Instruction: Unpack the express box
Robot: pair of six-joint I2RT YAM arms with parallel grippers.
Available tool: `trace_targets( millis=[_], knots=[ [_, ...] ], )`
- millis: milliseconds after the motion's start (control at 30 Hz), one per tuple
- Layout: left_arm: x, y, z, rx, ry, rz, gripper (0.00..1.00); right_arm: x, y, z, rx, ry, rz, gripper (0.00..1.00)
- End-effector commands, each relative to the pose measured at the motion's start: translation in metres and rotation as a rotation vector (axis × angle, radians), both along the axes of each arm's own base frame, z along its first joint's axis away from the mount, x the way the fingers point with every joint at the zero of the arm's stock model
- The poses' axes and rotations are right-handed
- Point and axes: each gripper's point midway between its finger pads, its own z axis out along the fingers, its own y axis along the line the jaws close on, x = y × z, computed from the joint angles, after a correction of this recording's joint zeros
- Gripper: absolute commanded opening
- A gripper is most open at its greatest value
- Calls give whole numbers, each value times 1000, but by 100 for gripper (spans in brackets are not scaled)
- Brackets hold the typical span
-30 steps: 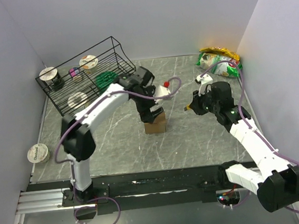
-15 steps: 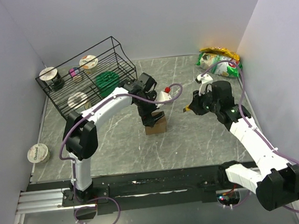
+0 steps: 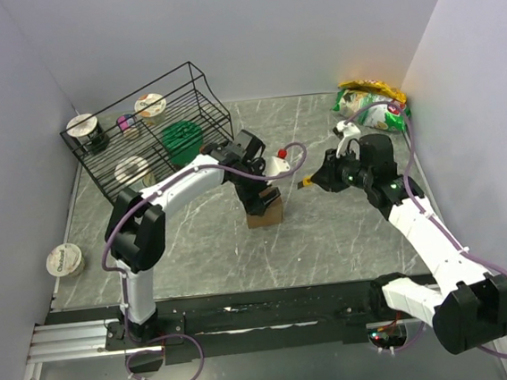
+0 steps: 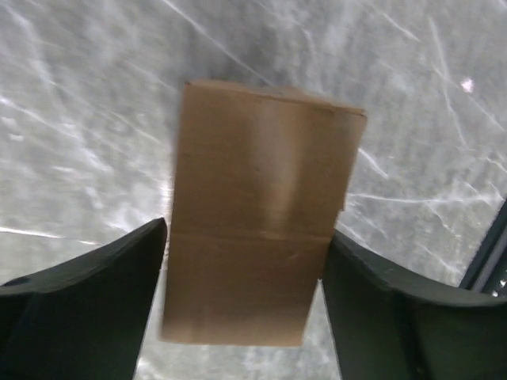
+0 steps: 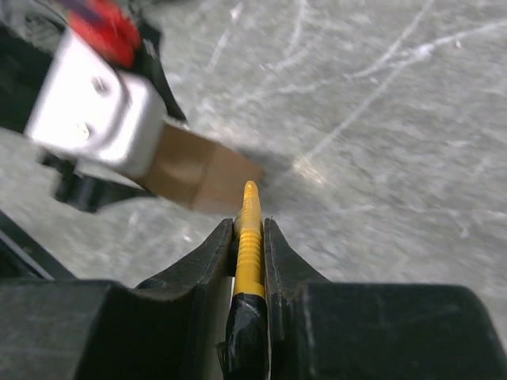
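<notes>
The express box (image 3: 266,212) is a small brown carton standing on the marble table's middle. My left gripper (image 3: 259,197) reaches down over it from above. In the left wrist view the box (image 4: 261,229) fills the gap of the left gripper (image 4: 245,232), and both black fingers (image 4: 119,277) stand at its sides, not yet gripping it. My right gripper (image 3: 320,180) hovers to the right of the box, apart from it. It is shut on a yellow and black knife (image 5: 250,253) whose tip points left at the box (image 5: 202,174).
A black wire rack (image 3: 192,95) at the back left holds cups and a green lid. A green snack bag (image 3: 367,107) lies in the back right corner. One cup (image 3: 63,259) stands near the left wall.
My left gripper has come down over the box and its jaws have begun to close. My right gripper with the knife has shifted a little left, toward the box.
</notes>
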Motion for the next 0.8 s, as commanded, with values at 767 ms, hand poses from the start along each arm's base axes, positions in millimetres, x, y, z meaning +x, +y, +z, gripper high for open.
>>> trace_targets(
  millis=[767],
  knots=[
    [-13,24,19,-193,-171,215,59,33,37,-6,467,226,-146,0]
  ],
)
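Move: The express box stands between my open left fingers, its middle about 1 cm back, 2 cm to the right and some 4 cm below that hand. The tip of the knife is roughly 10 cm to the right of my left hand, 1 cm farther out and 9 cm higher; the green tub on the rack is about 17 cm left and 18 cm ahead. From my right hand, the box is level in reach, about 12 cm left and 15 cm below. I close my left fingers from wide to about two-thirds open, pinching the box by its sides, and draw it back some 4 cm and a little left, then ease forward about half of that, turning it roughly 10 degrees counter-clockwise. My right hand keeps the knife gripped, lifts slightly, then sinks and comes left and forward towards the box, rolling about 25 degrees and tipping down. ##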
